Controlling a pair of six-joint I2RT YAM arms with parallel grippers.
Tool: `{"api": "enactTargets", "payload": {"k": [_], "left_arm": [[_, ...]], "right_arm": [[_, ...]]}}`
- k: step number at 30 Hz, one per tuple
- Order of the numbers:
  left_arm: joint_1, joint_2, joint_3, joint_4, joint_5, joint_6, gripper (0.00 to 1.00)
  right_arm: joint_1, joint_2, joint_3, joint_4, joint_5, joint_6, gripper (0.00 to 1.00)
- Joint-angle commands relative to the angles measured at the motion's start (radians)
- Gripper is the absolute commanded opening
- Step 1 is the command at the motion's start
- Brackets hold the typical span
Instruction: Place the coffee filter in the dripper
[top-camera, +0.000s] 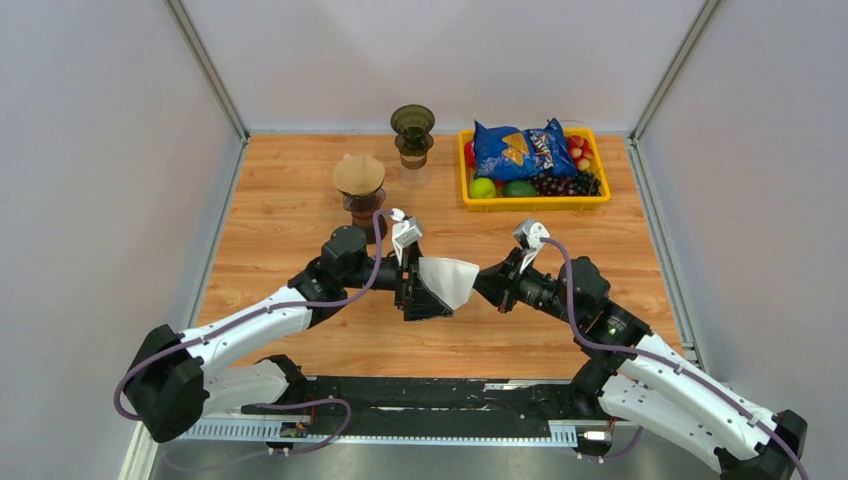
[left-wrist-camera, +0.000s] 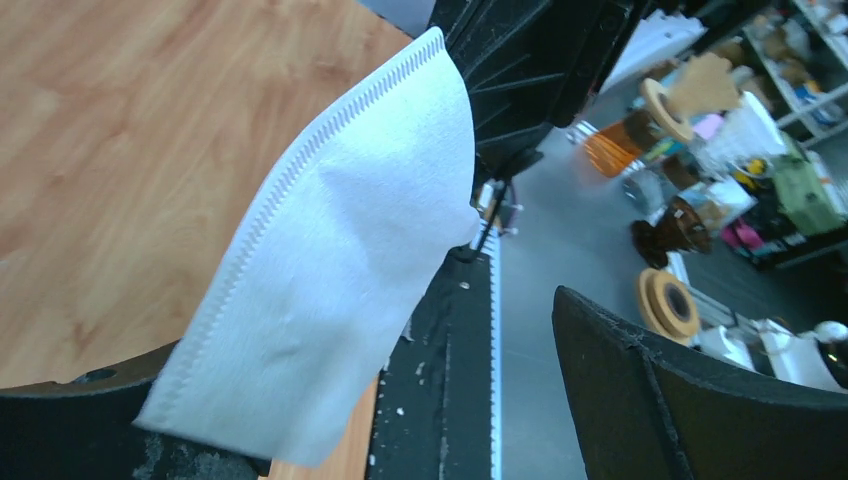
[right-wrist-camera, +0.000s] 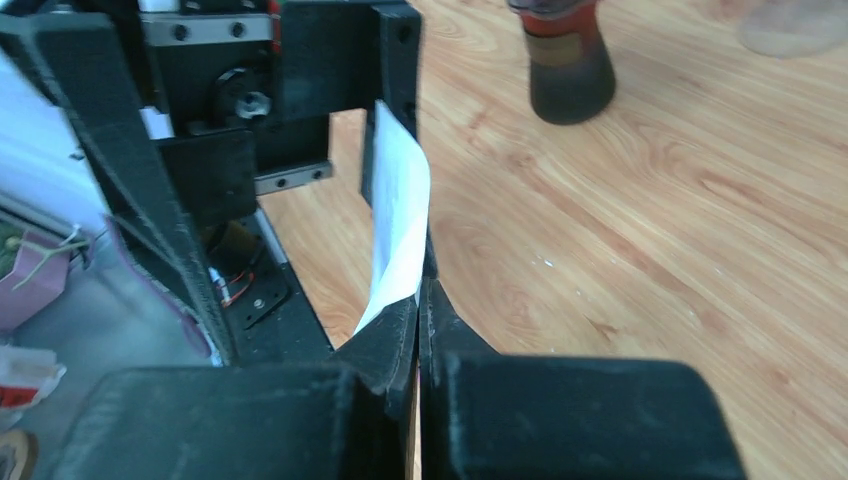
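A white paper coffee filter (top-camera: 448, 280) hangs in the air over the table's near middle, between my two grippers. My right gripper (right-wrist-camera: 420, 300) is shut on one edge of the filter (right-wrist-camera: 400, 220). My left gripper (left-wrist-camera: 420, 385) stands wide open around the other side, with the filter (left-wrist-camera: 340, 260) lying against one of its fingers. Seen from above, the left gripper (top-camera: 422, 290) and right gripper (top-camera: 484, 281) face each other. The dark olive cone-shaped dripper (top-camera: 412, 125) stands at the back centre, far from both.
A brown carafe with a tan top (top-camera: 359, 185) stands just behind the left arm; its base (right-wrist-camera: 565, 65) shows in the right wrist view. A yellow basket (top-camera: 536, 204) at the back right holds a blue chips bag (top-camera: 520, 148) and fruit. A black rail (top-camera: 420, 395) runs along the near edge.
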Motion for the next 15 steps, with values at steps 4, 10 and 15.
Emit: {"api": "enactTargets", "payload": {"k": [4, 10, 15], "left_arm": [[-0.003, -0.127, 0.083, -0.348, -0.371, 0.146, 1.0], [-0.03, -0.177, 0.118, -0.549, -0.672, 0.166, 1.0], [-0.103, -0.175, 0.122, -0.508, -0.71, 0.171, 1.0]], "right_arm": [[0.001, 0.053, 0.059, -0.154, 0.265, 0.066, 0.0], [0.001, 0.146, 0.142, -0.311, 0.351, 0.181, 0.0], [0.0, 0.234, 0.226, -0.443, 0.365, 0.277, 0.0]]}}
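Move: Out ahead of the right hand, which still holds the white filter, stands the green dripper, about 37 cm forward, 15 cm to its left and some 7 cm lower. The brown-filtered dripper is roughly 24 cm ahead of that hand, 26 cm left and 10 cm lower. From the open left hand, the white filter's middle lies about 4 cm ahead, 2 cm to the right and roughly level. Backing off from the white filter with its fingers staying wide open, the left hand goes about 6 cm forward and 4 cm left, sinking slightly and swinging some 30 degrees counter-clockwise. Meanwhile the right hand keeps the filter pinched in its shut fingertips and lowers it about 6 cm, also moving forward and to the right, tipping down and turning clockwise. ##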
